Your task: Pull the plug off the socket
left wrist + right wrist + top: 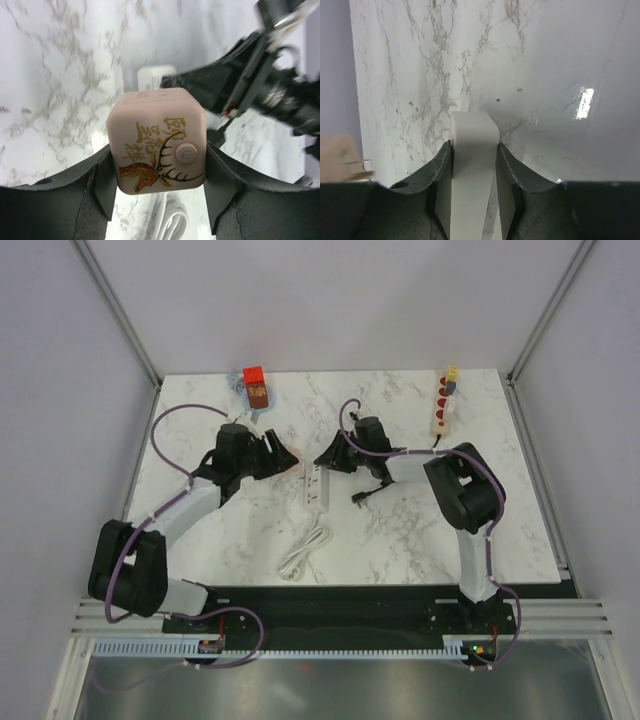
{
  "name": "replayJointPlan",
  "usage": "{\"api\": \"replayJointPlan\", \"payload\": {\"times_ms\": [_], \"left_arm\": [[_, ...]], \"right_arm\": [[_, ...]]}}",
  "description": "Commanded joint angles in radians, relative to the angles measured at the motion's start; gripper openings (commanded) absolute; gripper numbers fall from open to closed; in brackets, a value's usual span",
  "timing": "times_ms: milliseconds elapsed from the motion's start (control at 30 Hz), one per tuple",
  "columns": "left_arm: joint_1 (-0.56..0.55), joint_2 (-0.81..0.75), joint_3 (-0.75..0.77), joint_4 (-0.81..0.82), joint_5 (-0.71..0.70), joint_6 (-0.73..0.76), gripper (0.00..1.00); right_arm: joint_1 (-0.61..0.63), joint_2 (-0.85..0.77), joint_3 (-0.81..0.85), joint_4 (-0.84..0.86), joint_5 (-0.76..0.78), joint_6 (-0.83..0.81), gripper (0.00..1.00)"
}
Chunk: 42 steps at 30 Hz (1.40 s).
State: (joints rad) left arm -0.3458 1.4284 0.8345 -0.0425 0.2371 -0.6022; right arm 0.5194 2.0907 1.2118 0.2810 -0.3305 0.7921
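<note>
The plug (157, 142) is a pink cube with a deer print and a round button. My left gripper (157, 172) is shut on its two sides. From above, the plug (291, 453) sits just left of the far end of the socket (316, 486), a white power strip lying on the marble table. Its pins are out of the strip. My right gripper (474, 165) is shut on the end of the socket (472, 150), and in the top view this gripper (326, 461) faces the left gripper (283, 452) across the strip.
The strip's white cable (305, 551) lies coiled toward the near edge. A black plug with its cord (363, 494) lies just right of the strip. A red and orange block (255, 387) stands at the back left, and a second strip with red plugs (443, 402) at the back right.
</note>
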Motion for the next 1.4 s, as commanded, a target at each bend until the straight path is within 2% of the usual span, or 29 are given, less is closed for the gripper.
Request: {"api": "replayJointPlan", "payload": {"times_ms": [0,67,133,267,333,500,633,833,1067,1133,1300,1367], "left_arm": [[0.021,-0.123,-0.018,0.243,0.035,-0.065,0.02],[0.019,-0.138,-0.021,0.251,0.033,-0.044,0.02],[0.018,-0.140,0.012,0.189,0.007,-0.012,0.02],[0.018,-0.172,0.052,0.006,-0.057,0.057,0.02],[0.018,-0.180,0.084,-0.135,-0.114,0.099,0.02],[0.019,-0.235,0.084,-0.334,-0.203,0.121,0.02],[0.019,-0.290,0.038,-0.375,-0.219,0.088,0.02],[0.019,-0.338,-0.021,-0.418,-0.193,0.041,0.02],[0.019,-0.356,-0.097,-0.421,-0.185,-0.005,0.02],[0.019,-0.347,-0.101,-0.422,-0.194,-0.007,0.02],[0.019,-0.321,-0.117,-0.425,-0.234,-0.014,0.02],[0.019,-0.298,-0.121,-0.425,-0.234,-0.021,0.02]], "right_arm": [[-0.039,0.043,-0.064,-0.155,0.171,-0.114,0.00],[-0.042,0.037,-0.070,-0.137,0.159,-0.100,0.00],[-0.042,0.032,-0.064,-0.137,0.154,-0.099,0.00],[-0.044,0.014,-0.058,-0.117,0.157,-0.119,0.00],[-0.051,0.006,-0.049,-0.109,0.154,-0.125,0.00],[-0.099,0.041,0.061,-0.097,0.145,-0.106,0.00],[-0.139,0.136,0.211,-0.094,0.145,-0.074,0.00],[-0.183,0.328,0.523,-0.098,0.131,-0.044,0.00],[-0.190,0.621,1.017,-0.170,0.114,-0.036,0.00],[-0.191,0.683,1.092,-0.169,0.123,-0.021,0.00],[-0.197,0.726,1.109,-0.111,0.148,0.021,0.00],[-0.197,0.727,1.121,-0.118,0.145,0.022,0.15]]}}
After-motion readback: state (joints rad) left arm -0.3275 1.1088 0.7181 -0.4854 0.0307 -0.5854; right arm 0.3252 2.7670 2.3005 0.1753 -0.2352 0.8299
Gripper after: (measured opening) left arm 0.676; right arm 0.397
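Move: From the left gripper, which holds the plug just clear of the socket strip, the strip's middle lies about 4 cm back, 6 cm to the right and 8 cm below; the open table where the plug goes is some 9 cm back and 8 cm left, 10 cm down. The right gripper pinches the strip's far end, its middle 8 cm back and 2 cm left. The place for it is 25 cm ahead and 4 cm right, with the red-brown plug stack 22 cm ahead and 23 cm left. Keep the plug pinched and lift the left gripper about 7 cm further off the strip, then swing it back and to the left, sinking over the open table. Hold the strip's end almost still with the right gripper at first, then push it quickly forward about 25 cm towards the far edge, drifting slightly right, turning some 15 degrees clockwise and tipping the fingers up. ##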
